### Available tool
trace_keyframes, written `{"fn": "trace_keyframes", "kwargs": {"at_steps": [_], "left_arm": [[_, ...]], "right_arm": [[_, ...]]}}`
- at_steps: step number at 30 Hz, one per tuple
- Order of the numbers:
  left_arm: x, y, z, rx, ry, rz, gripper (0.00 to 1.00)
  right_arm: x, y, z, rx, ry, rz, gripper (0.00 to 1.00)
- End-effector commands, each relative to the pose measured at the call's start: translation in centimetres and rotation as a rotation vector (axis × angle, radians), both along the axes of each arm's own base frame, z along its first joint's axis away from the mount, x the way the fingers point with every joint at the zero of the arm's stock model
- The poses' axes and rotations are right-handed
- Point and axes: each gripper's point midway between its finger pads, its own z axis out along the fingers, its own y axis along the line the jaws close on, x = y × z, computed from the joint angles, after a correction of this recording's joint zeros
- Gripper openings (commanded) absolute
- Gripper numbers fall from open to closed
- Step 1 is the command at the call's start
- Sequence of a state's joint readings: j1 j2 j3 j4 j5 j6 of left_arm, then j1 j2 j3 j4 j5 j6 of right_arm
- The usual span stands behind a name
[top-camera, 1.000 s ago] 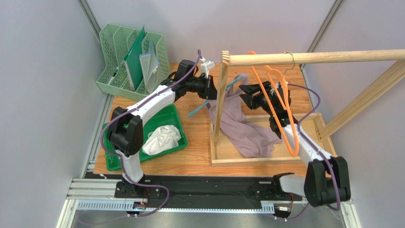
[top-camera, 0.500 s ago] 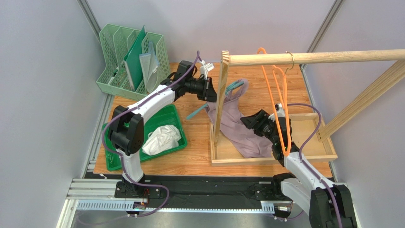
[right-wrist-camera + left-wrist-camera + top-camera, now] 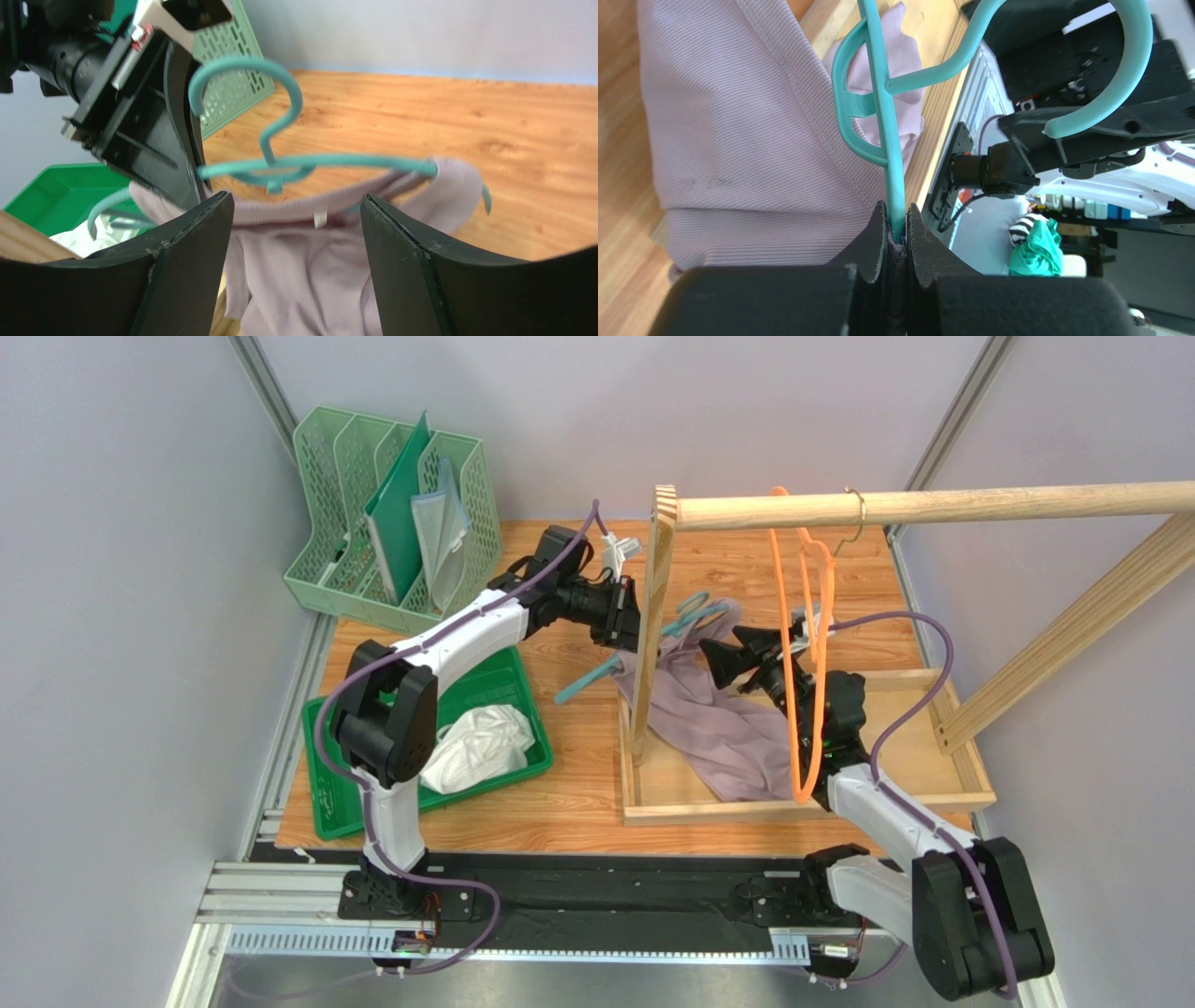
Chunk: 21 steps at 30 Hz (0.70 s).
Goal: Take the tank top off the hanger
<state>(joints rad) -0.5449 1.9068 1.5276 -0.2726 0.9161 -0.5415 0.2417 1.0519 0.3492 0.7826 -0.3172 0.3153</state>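
Note:
A lilac tank top [image 3: 716, 728] hangs from a teal hanger [image 3: 690, 609] and trails down into the wooden rack's base. My left gripper [image 3: 631, 612] is shut on the hanger's shoulder bar [image 3: 889, 140], holding it beside the rack's upright post, with the lilac cloth [image 3: 738, 140] draped below and to its right. My right gripper [image 3: 713, 655] is open and faces the top's neckline just below the hanger. In the right wrist view the hanger [image 3: 309, 163] crosses above the fingers and the tank top [image 3: 316, 266] fills the gap between them, with nothing gripped.
The wooden rack has a top rod [image 3: 926, 506], an upright post [image 3: 652, 616] and a base frame [image 3: 786, 809]. Orange hangers [image 3: 800, 658] dangle from the rod against my right arm. A green tray [image 3: 505, 686] holds white cloth [image 3: 477, 745]; a mint file organiser [image 3: 393, 518] stands back left.
My right gripper dropped toward the rack base, then rose back to the tank top below the hanger, opening wider. The orange hangers swung. The left gripper kept its hold and shifted slightly.

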Motion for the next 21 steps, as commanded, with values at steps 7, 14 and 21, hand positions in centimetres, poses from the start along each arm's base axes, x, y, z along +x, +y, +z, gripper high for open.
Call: {"fn": "trace_keyframes", "kwargs": {"at_steps": [7,14,21], "left_arm": [[-1.9,-1.8,1.9,-0.048,0.000,-0.089,0.00],[-2.5,-2.9,2.4,-0.062,-0.001,-0.113,0.00],[-3.3,-3.6,2.7,-0.073,0.002,-0.137,0.00]], "right_arm": [[1.4,1.5,4.4,-0.011,-0.190,0.060,0.55],[1.7,2.2,4.5,0.032,-0.173,0.078,0.50],[3.0,2.9,3.7,0.065,-0.115,0.071,0.29]]}}
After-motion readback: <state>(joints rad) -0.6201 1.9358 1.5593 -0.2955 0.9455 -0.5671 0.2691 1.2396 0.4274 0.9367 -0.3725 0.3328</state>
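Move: The teal hanger's hook stands up about 6 cm ahead of the right hand and 4 cm to its left, a touch higher. From the left hand, which already pinches the hanger's shoulder, the hook lies roughly 8 cm right and 5 cm farther out. The tank top's middle hangs some 7 cm back from the right hand, 0 cm sideways, 9 cm below; the rack's left post is 9 cm left and 5 cm back of that hand. Bring the left gripper about 4 cm back and to the right, keeping its pinch on the hanger's shoulder, so the hook comes towards the right hand. Meanwhile ease the right gripper some 3 cm to the left and forward, rising slightly, to meet the hook's neck, and close its wide-open fingers about halfway around it. ##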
